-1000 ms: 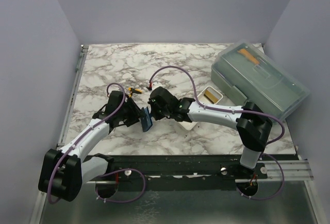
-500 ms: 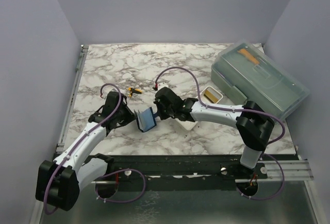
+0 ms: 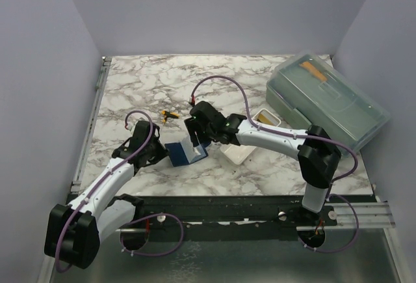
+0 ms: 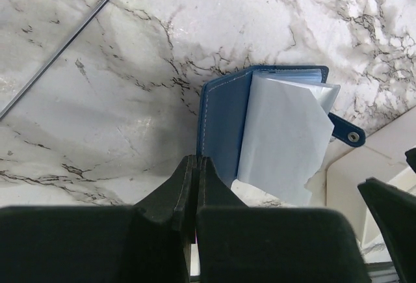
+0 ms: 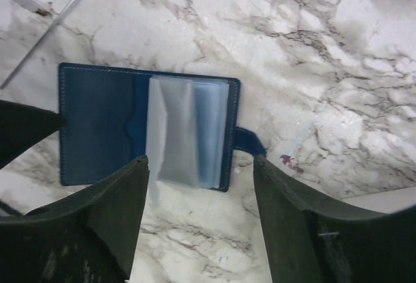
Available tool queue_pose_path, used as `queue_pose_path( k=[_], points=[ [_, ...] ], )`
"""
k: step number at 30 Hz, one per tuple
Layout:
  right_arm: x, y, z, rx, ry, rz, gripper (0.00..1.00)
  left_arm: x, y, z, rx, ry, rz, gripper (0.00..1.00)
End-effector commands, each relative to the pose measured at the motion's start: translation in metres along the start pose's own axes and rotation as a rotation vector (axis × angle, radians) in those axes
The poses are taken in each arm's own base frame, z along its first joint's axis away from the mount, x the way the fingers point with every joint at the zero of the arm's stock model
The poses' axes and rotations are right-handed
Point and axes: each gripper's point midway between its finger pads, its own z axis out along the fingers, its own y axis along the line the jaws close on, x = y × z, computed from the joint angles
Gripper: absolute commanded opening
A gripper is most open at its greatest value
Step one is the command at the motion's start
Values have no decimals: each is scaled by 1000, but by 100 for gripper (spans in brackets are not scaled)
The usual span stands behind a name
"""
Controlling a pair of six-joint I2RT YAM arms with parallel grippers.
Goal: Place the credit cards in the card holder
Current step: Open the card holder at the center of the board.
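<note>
The card holder (image 3: 184, 153) is open, navy cover held up off the marble to the left and pale clear sleeves (image 5: 185, 133) fanned up on the right; its snap tab (image 4: 346, 132) sticks out sideways. My left gripper (image 4: 196, 161) is shut, its tips pinching the cover's outer left edge. My right gripper (image 5: 201, 162) hangs open just above the sleeves, touching nothing. A golden-tan credit card (image 3: 265, 121) rests in the small white tray (image 3: 274, 120). No other card shows.
A large grey-green lidded box (image 3: 328, 101) with an orange strip (image 3: 312, 70) on it fills the back right. A tiny yellow-and-black object (image 3: 170, 114) lies behind the wallet. A second white tray piece (image 3: 235, 153) sits under the right forearm.
The card holder went from upright between both grippers to spread open, its cover edge held by my left gripper. My right gripper opened and let it go. My left gripper closed and slid nearer.
</note>
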Motion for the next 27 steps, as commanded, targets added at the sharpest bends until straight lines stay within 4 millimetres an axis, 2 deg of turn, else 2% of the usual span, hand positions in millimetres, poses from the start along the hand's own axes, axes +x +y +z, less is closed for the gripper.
queue_pose_path(
  k=[1,4,9,15,22,27],
  points=[
    [-7,29,-23,-148,-3,35,72,1,7,1,-20,-13,-3,0],
    [-7,52,-24,-289,-9,63,79,0,7,0,-15,-19,-4,0],
    [2,47,-15,-431,28,182,85,1,11,1,-33,-23,-21,0],
    [11,52,-8,-600,39,221,94,4,18,5,-63,-16,-38,0],
    [21,51,11,-627,47,233,97,5,17,5,-63,-10,-41,0],
    [24,42,25,-564,52,210,100,5,17,4,-61,-13,-42,0]
  ],
)
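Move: The card holder lies open and flat. Its clear pages' middle is about 4 cm back and 2 cm left of the right hand, some 4 cm below, and its left cover is about 3 cm back and 7 cm left. The left hand's shut tips are at that cover's outer edge, its middle about 3 cm right. From the right hand, the white tray is roughly 17 cm right and 1 cm ahead, the black-yellow tool 9 cm ahead and 9 cm left. Over the card holder's clear pages the right hand works left and back towards the spine, about 5 cm in all. It rises slightly, dips with a brief swing back right, then goes left again and ends 2 cm lower, spreading its half-open fingers wide and turning some 35 degrees so they point more leftward. The left hand keeps its shut tips on the left cover's outer edge, barely sinking. ##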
